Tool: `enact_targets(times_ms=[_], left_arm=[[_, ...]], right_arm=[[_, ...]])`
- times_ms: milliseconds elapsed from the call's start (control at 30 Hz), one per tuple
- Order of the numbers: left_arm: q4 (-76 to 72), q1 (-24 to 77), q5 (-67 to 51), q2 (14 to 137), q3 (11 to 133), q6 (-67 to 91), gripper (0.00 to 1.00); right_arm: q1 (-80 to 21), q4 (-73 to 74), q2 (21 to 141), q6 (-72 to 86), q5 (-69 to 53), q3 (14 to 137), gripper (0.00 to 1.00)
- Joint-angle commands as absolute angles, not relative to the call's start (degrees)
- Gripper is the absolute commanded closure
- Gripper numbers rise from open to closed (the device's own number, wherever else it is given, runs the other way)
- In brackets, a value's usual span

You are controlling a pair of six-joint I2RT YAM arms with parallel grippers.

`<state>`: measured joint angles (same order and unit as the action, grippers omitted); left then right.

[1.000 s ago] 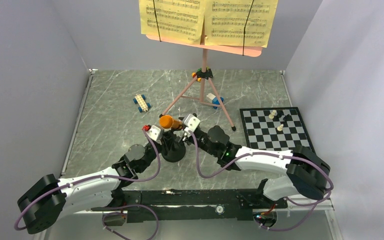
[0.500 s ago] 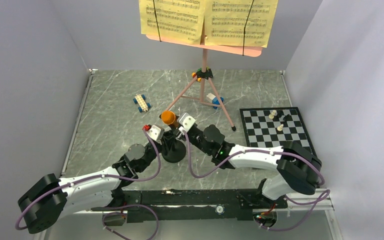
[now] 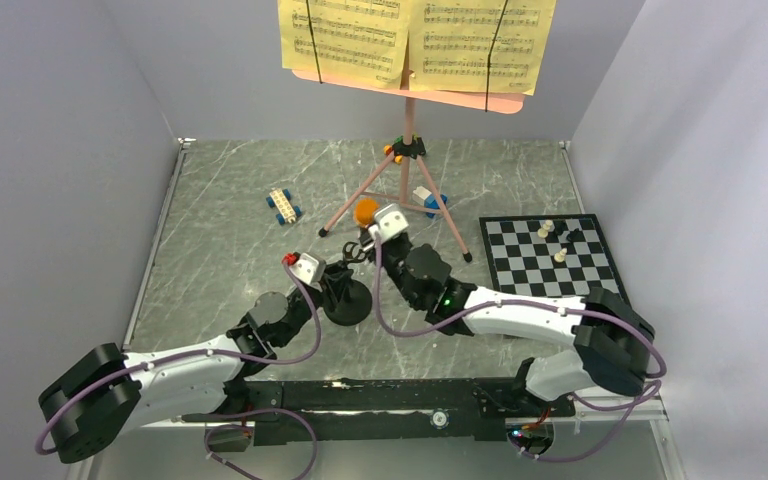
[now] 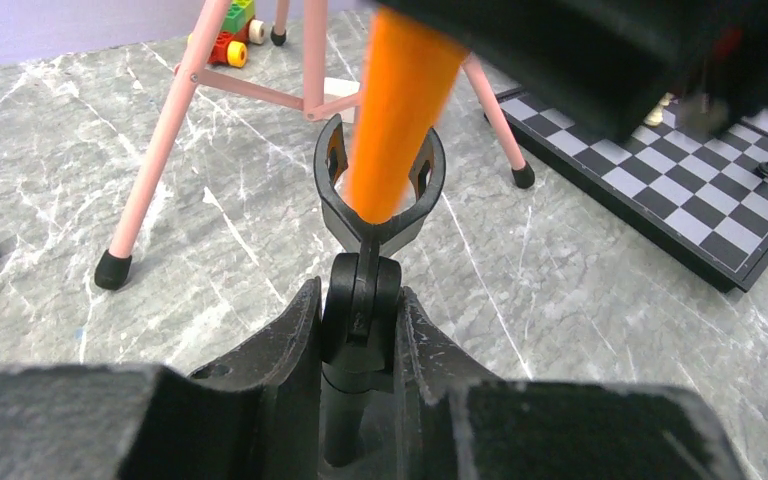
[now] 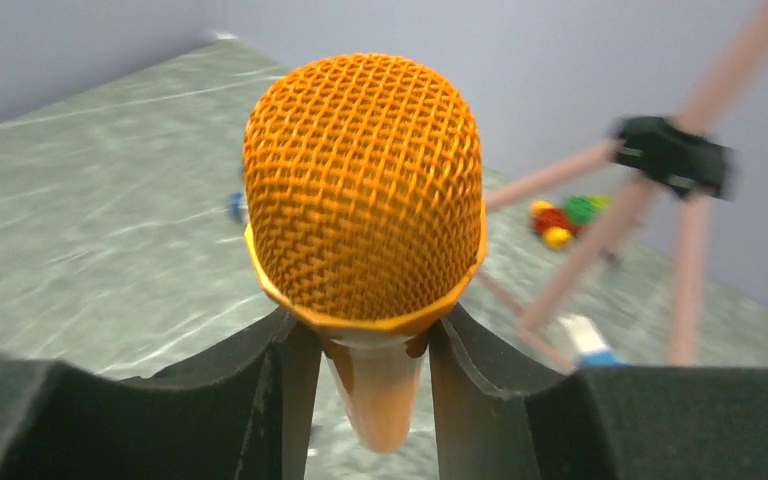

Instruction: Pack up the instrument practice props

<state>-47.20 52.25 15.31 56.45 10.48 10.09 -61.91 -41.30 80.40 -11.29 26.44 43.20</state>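
The orange microphone (image 3: 365, 212) is tilted up and away over the small black mic stand (image 3: 348, 303). My right gripper (image 3: 368, 234) is shut on it, both fingers pressing the handle just under the mesh head (image 5: 363, 185). In the left wrist view the handle's lower end (image 4: 392, 120) still shows between the prongs of the stand's clip (image 4: 332, 170). My left gripper (image 4: 358, 300) is shut on the stand's neck. Behind stands the pink music stand (image 3: 408, 125), with yellow sheet-music pages (image 3: 415, 40) on its tray.
A black-and-white chessboard (image 3: 520, 262) with a few pieces lies at the right. A small cream toy car base with blue wheels lies at the left, and a blue-and-white toy block (image 3: 430, 200) lies by the tripod legs (image 4: 165, 130). Grey walls enclose the table on three sides.
My right gripper has closed on the microphone and swung it up and away from me, off its lying position over the stand. The left gripper has stayed on the stand.
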Motion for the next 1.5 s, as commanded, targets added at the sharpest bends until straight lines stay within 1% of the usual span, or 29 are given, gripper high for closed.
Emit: enact_targets(times_ms=[0,167,200,233,267,367,400,467,600,667,767,800,833,967,1067,1133,1200,1233,1300,1400,1467], left_arm=[[-38.72,53.11,14.49,58.80,6.33,14.67,1.00],[-39.28,53.13,14.98,58.19,6.79,15.32,1.00],[-38.91,53.10,15.58,57.63,7.08,15.64,0.97],[-38.11,53.09,15.69,56.71,7.56,15.98,0.93],[-37.36,53.09,15.67,55.74,8.15,16.21,0.86],[-34.34,53.09,16.08,53.41,10.90,16.38,0.56],[-33.04,53.09,16.36,52.94,11.96,16.43,0.50],[-31.19,53.11,16.81,52.30,14.02,16.04,0.42],[-28.88,53.09,17.01,49.95,17.74,15.12,0.33],[-27.46,53.15,17.79,48.12,19.59,14.71,0.27],[-25.05,53.01,19.02,45.17,22.57,14.00,0.13],[-24.32,53.00,19.37,44.31,23.62,13.71,0.03],[-23.12,53.04,19.68,43.30,24.51,13.32,0.01],[-19.50,52.83,20.25,39.82,27.90,11.71,0.01],[-16.33,52.69,18.73,37.20,30.32,11.98,0.01],[-15.49,51.66,11.76,35.93,31.92,11.65,0.01],[-16.42,49.79,1.61,35.51,32.83,12.09,0.01],[-16.95,48.95,-5.58,35.85,33.43,12.77,0.01],[-17.81,47.68,-14.04,37.32,34.92,14.45,0.01],[-18.40,46.99,-21.63,39.58,36.98,15.69,0.01],[-20.57,46.69,-24.51,40.29,36.91,16.53,0.01]], right_arm=[[-59.05,-40.49,75.26,-13.83,43.08,46.64,1.00],[-58.75,-33.38,70.15,-11.30,44.67,47.31,1.00],[-58.70,-29.88,68.74,-9.96,44.28,47.55,1.00],[-58.70,-26.85,67.23,-8.36,43.32,47.81,1.00],[-58.67,-24.09,65.86,-7.02,42.23,48.14,1.00],[-58.62,-15.36,62.31,-3.35,39.25,49.40,1.00],[-58.58,-14.06,61.52,-3.06,38.83,49.36,1.00],[-58.62,-12.63,59.93,-2.16,39.02,48.29,1.00],[-58.62,-10.29,56.70,-0.64,38.32,47.24,1.00],[-58.62,-8.17,55.51,-0.11,37.26,47.41,1.00],[-58.62,-4.97,54.66,1.90,36.30,48.59,1.00],[-58.62,-3.72,54.63,2.33,35.84,49.29,1.00],[-58.65,-2.55,54.52,2.69,35.27,49.98,1.00],[-58.67,0.90,54.10,4.13,31.31,52.57,1.00],[-58.62,4.63,54.42,6.27,24.40,56.13,1.00],[-58.58,6.81,55.19,8.08,17.64,59.24,1.00],[-58.51,8.75,56.86,9.38,11.14,62.34,1.00],[-58.30,10.30,57.90,10.42,9.02,64.04,1.00],[-57.77,12.94,59.82,11.73,4.30,67.58,1.00],[-56.95,14.17,60.97,13.85,0.35,70.14,1.00],[-56.53,13.78,60.94,15.24,-1.03,70.54,1.00]])
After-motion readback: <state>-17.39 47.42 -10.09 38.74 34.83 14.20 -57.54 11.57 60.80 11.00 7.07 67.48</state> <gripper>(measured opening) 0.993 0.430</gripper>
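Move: The left hand still grips the neck of the microphone stand; the clip sits just above it, about 2 cm ahead, 2 cm to the right and 5 cm up. The microphone's middle is some 3 cm ahead of this hand, 4 cm right and 8 cm above. From the right hand, already gripping the microphone, the clip lies about 2 cm back, 3 cm left and 5 cm below; the music stand's left foot is roughly 15 cm ahead, 12 cm left, down on the table. The right hand keeps its grip on the microphone and draws it out of the clip, sweeping about 11 cm right with a rise of some 6 cm, then swings back towards the robot, left and higher, tipping its fingers down. The left hand first holds the stand's neck, then opens wide, lets go and climbs about 17 cm, lastly drawing back and turning clockwise. ##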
